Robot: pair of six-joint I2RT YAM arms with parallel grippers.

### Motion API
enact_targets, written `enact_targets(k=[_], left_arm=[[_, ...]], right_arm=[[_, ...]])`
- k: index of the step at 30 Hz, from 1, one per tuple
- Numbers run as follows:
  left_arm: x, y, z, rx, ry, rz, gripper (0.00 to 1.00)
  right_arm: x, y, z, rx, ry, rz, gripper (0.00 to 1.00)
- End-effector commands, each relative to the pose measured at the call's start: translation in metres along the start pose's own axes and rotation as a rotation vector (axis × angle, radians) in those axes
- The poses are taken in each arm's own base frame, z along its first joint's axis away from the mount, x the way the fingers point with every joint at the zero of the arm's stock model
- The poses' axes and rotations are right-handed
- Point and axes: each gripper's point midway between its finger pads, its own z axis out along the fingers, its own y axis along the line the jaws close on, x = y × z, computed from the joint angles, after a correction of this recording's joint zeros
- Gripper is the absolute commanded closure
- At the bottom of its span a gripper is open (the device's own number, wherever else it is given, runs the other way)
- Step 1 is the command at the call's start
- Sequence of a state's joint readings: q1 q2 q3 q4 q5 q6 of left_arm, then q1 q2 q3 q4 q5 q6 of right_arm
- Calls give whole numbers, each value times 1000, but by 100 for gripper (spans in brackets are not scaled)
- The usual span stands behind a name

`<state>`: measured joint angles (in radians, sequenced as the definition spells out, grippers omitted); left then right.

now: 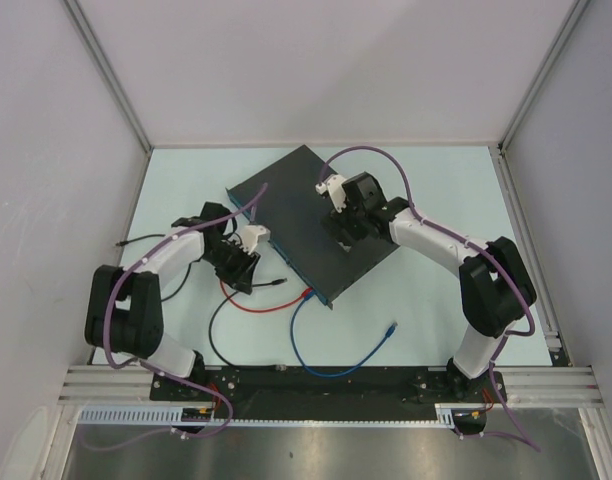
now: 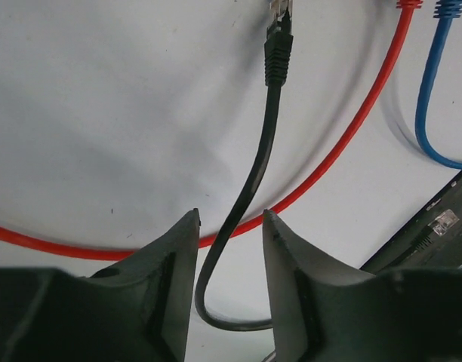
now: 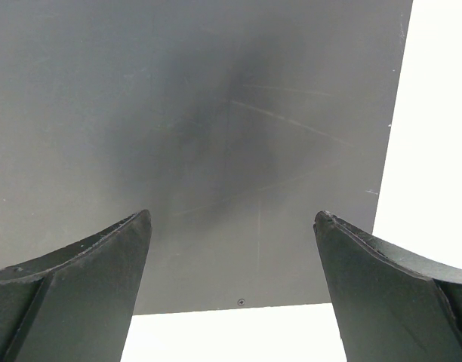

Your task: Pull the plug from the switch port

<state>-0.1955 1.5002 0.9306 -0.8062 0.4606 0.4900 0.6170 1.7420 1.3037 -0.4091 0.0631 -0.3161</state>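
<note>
The switch [image 1: 306, 215] is a flat dark grey box lying at an angle mid-table, its blue socket edge [image 1: 276, 245] facing my left arm. A black cable [image 2: 250, 177] ends in a black plug [image 2: 278, 47] that lies loose on the table, apart from the switch. My left gripper [image 2: 232, 215] straddles this cable with a gap on both sides, closing, beside the blue edge [image 1: 241, 265]. My right gripper [image 3: 234, 216] is wide open just above the switch's grey top [image 3: 216, 113], holding nothing. A red cable [image 1: 261, 305] and a blue cable [image 1: 298, 335] reach the edge near its near corner.
The blue cable's free end [image 1: 391, 328] lies on the table in front of the switch. The black cable loops across the table on the left [image 1: 214, 325]. White walls close the table in on three sides. The table's black front edge [image 2: 435, 230] shows right of my left fingers.
</note>
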Motion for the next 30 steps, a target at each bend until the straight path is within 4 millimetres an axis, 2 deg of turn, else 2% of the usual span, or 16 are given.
enact_targets(k=[1,2,3,5,6,8,12,16,19,21,22,23,25,26,28,30], left_arm=[[-3,-3,10,41,-1,35,62],[-5,-5,11,54,-6,32,68],[-9,-6,10,58,-18,28,79],[-16,-9,6,71,-38,24,95],[-23,-10,2,73,-56,27,100],[-35,-15,-9,74,-102,13,100],[-74,-31,-54,60,-248,22,100],[-85,-39,-90,-11,-326,47,100],[-81,-21,-111,-132,-368,38,100],[-80,-3,-133,-194,-442,-47,100],[-79,5,-142,-217,-475,-95,100],[-75,27,-160,-272,-535,-208,100],[-69,43,-183,-338,-614,-316,100],[-62,61,-201,-382,-683,-416,100],[-47,74,-218,-408,-760,-522,100],[-35,81,-223,-434,-793,-624,100]], right_arm=[[-15,-3,-12,6,-58,1,5],[-15,-3,-12,5,-57,0,5],[-15,-3,-12,5,-58,1,5],[-14,-2,-11,0,-55,-1,5],[-13,-2,-11,0,-53,-1,5],[-12,-2,-10,-2,-49,-2,5],[-12,0,-8,-4,-46,-7,5],[-12,3,-6,-7,-46,-16,5],[-13,5,-4,-10,-46,-23,5],[-12,8,-2,-13,-40,-29,5],[-12,8,-2,-12,-42,-31,5],[-13,10,-3,-15,-44,-36,5],[-12,12,-1,-18,-39,-39,5],[-13,14,-1,-22,-42,-43,5],[-13,16,-1,-24,-41,-46,5],[-13,17,0,-26,-40,-50,5]])
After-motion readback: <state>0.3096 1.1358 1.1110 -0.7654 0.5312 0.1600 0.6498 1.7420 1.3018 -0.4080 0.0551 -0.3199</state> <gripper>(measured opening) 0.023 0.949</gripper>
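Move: The loose black cable runs just under the left hand, 1 or 2 cm below and 1 cm to its right. Its freed plug lies about 7 cm to the right and 1 cm ahead. The red plug still in the switch is some 12 cm right and 1 cm back; the other, dropped black cable passes about 9 cm left and 4 cm ahead. From the right hand the cable's grasp spot is roughly 18 cm left, 12 back and 8 below. Down the last centimetre goes the left hand, shutting its half-open fingers on the black cable a little behind the plug's boot. It then lifts steeply, about 17 cm, and swings left some 14 cm and forward about 6 cm towards the dropped black cable, turning roughly 40 degrees counter-clockwise and tipping its fingers outward while keeping the pinch. ##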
